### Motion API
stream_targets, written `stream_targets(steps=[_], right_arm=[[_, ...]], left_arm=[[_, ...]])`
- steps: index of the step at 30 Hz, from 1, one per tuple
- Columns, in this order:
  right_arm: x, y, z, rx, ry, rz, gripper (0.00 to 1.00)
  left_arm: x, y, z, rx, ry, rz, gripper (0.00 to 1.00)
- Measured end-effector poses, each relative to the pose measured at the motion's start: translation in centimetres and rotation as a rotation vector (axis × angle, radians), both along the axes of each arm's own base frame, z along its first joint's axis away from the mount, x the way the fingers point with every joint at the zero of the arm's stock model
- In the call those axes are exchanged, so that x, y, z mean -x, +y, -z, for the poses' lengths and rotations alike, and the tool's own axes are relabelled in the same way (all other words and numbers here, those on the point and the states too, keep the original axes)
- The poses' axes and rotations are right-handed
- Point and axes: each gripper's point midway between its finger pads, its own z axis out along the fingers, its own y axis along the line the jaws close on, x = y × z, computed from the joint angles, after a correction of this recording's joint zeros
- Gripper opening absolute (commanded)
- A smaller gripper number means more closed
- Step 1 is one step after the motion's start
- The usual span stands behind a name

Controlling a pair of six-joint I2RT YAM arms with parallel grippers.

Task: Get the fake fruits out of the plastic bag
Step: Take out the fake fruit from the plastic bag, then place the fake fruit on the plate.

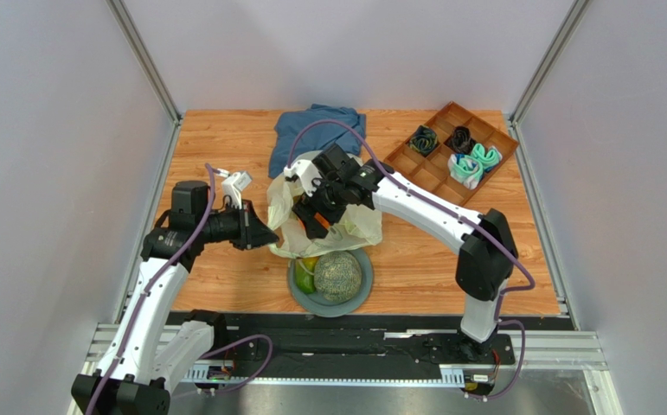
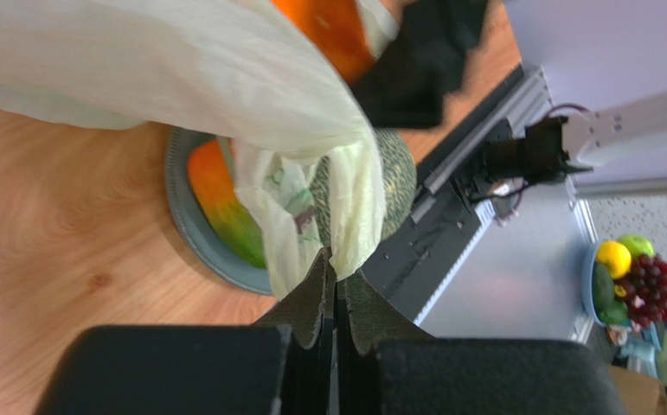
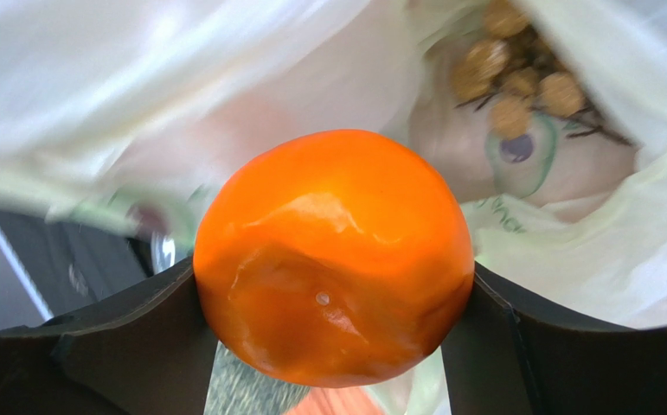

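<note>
The pale yellow-green plastic bag (image 1: 358,226) lies mid-table, its mouth held up. My left gripper (image 1: 259,233) is shut on the bag's edge (image 2: 345,233) at its left side. My right gripper (image 1: 321,216) is over the bag, shut on an orange (image 3: 335,255), which also shows in the left wrist view (image 2: 332,30). A netted green melon (image 1: 338,275) and a green-orange fruit (image 1: 305,278) sit on the grey plate (image 1: 364,292) in front of the bag. Small tan pieces (image 3: 518,73) lie inside the bag.
A blue cloth (image 1: 315,130) lies behind the bag. A brown divided tray (image 1: 436,169) at the back right holds rolled socks (image 1: 475,162). Grey walls enclose the table on three sides.
</note>
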Motion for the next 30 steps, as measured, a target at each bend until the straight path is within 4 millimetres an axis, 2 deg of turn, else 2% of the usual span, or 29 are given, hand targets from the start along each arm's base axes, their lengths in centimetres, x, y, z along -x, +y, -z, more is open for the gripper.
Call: stream_targets(steps=[4, 7, 10, 14, 17, 19, 20, 21, 22, 26, 30], right_arm=[[3.2, -2.1, -0.3, 0.030, -0.012, -0.112, 0.32], [4.7, -4.1, -0.1, 0.062, -0.030, -0.173, 0.32], [6.4, -7.7, 0.4, 0.106, -0.052, -0.216, 0.32], [7.9, -12.1, 0.4, 0.140, -0.076, -0.217, 0.32], [8.0, -14.3, 0.7, 0.161, -0.086, -0.191, 0.33], [7.5, -15.0, 1.2, 0.180, -0.089, -0.181, 0.33], [7.2, -15.2, 1.6, 0.190, -0.089, -0.178, 0.34], [6.3, -15.7, 3.1, 0.223, -0.085, -0.173, 0.35], [6.3, -15.7, 3.1, 0.223, -0.085, -0.173, 0.35], [3.9, -16.1, 6.4, 0.280, -0.065, -0.197, 0.36], [2.5, -16.1, 9.3, 0.313, -0.053, -0.260, 0.37]], left_arm=[[-2.9, 0.7, -0.1, -0.015, -0.020, -0.088, 0.00], [-5.6, 0.8, -1.5, -0.007, -0.053, -0.136, 0.00], [-9.7, 0.4, -5.1, 0.012, -0.119, -0.153, 0.00], [-16.0, -0.1, -11.8, 0.032, -0.289, -0.166, 0.00], [-18.6, -0.2, -15.2, 0.033, -0.388, -0.168, 0.00], [-19.2, -0.2, -16.3, 0.032, -0.422, -0.168, 0.00], [-19.3, -0.1, -16.4, 0.029, -0.430, -0.166, 0.00], [-19.2, -0.1, -16.3, 0.024, -0.430, -0.160, 0.00], [-19.2, -0.1, -16.3, 0.024, -0.429, -0.160, 0.00], [-18.3, -0.2, -14.8, 0.019, -0.397, -0.148, 0.00], [-17.4, 0.0, -13.5, 0.001, -0.376, -0.139, 0.00]])
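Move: The fake orange in the right fingers is to go to the bare table beside the plate, about 16 cm to that hand's right, 3 cm back and 13 cm down. The plate's middle is 8 cm back, 4 cm right and 14 cm down; the bag, 8 cm ahead, 3 cm right and 12 cm down. From the left hand, pinching its handle, the bag's middle lies 13 cm ahead, 10 cm right and 17 cm down. The fake orange, still gripped in the right hand, is carried off the bag, back some 8 cm and about 16 cm right, then lowered roughly 8 cm and eased forward beside the plate as the fingers tip steeper down. The bag's handle stays pinched in the left hand, which swings it forward and up, then sinks slightly. ##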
